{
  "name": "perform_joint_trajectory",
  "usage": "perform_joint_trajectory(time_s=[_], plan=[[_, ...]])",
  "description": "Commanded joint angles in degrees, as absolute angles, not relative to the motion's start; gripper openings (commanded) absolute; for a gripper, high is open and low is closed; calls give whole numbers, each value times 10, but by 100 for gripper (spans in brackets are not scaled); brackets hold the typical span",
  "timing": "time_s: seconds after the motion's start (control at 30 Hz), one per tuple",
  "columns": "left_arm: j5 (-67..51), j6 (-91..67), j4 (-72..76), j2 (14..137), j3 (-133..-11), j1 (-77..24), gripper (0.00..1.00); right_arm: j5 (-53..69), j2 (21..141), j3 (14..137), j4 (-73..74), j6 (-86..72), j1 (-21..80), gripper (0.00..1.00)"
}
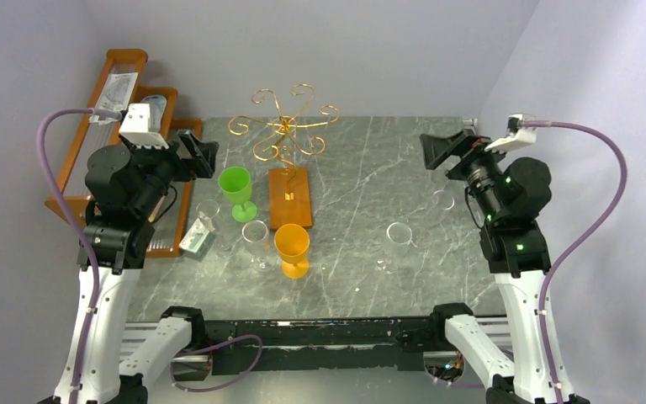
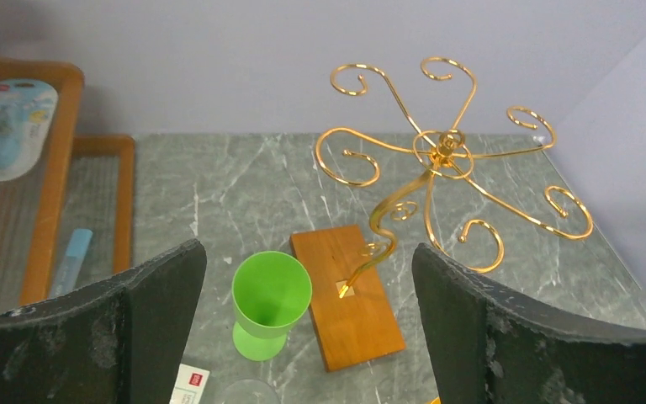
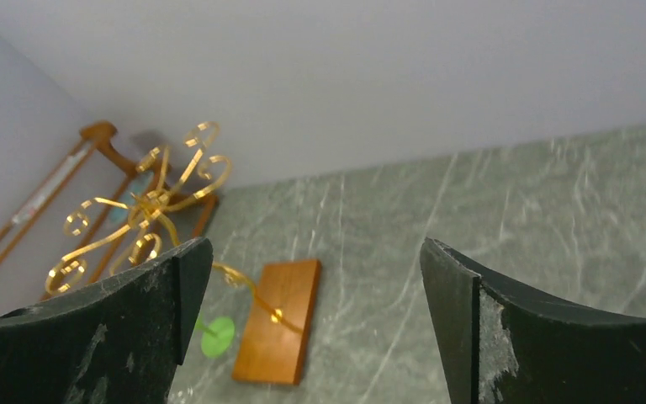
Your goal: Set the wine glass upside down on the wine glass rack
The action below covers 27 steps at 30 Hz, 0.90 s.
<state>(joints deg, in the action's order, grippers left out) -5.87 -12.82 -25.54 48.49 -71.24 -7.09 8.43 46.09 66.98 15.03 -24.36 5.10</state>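
Observation:
The wine glass rack [image 1: 284, 128] is a gold wire stand with curled arms on an orange-brown base [image 1: 290, 197], at the table's back middle; nothing hangs on it. A green wine glass [image 1: 237, 192] stands upright left of the base, and an orange one [image 1: 292, 250] stands upright in front of it. Clear glasses [image 1: 255, 236] stand nearby. My left gripper [image 1: 204, 156] hovers open just left of the green glass [image 2: 271, 300], facing the rack [image 2: 442, 160]. My right gripper [image 1: 439, 151] hangs open at the right, holding nothing, with the rack [image 3: 147, 210] far off.
A stepped brown wooden shelf [image 1: 118, 93] with packaged items stands at the back left. A small packet [image 1: 198, 237] lies on the table near the left arm. More clear glasses [image 1: 399, 234] stand right of centre, one [image 1: 443, 200] below the right gripper.

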Motion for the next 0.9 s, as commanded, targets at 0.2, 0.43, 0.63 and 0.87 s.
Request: perform_joint_trajectory(time_s=[0.2, 0.43, 0.63, 0.87], plan=[[-127, -151, -228, 474, -694, -80, 97, 63, 458, 651, 353, -258, 54, 96], [-163, -141, -227, 464, -680, -94, 97, 10, 515, 697, 495, -259, 54, 83], [-200, -117, -236, 465, -681, -111, 97, -20, 546, 686, 551, -244, 54, 78], [-219, -116, -226, 470, -672, -116, 97, -62, 569, 692, 553, -229, 59, 58]])
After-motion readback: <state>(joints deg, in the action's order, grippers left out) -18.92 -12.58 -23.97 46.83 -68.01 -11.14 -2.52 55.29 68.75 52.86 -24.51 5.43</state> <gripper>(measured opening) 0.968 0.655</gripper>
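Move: From the open right gripper, the farther right clear wine glass stands about 3 cm ahead, 7 cm right and 33 cm below; the nearer one stands 4 cm back and 4 cm left, equally low. From the open left gripper, that farther glass is some 50 cm right, 3 cm ahead and 31 cm below. The green goblet stands 12 cm ahead and 1 cm left of the left gripper, the rack 16 cm ahead and 12 cm right. Drop the empty right gripper about 18 cm towards the farther right clear glass, tipping its fingers down some 45 degrees, drawing slightly right and back on the way and narrowing them to about two-thirds open. Meanwhile ease the left gripper about 5 cm right and a little back, turning it clockwise nearly 20 degrees, fingers kept wide open. ##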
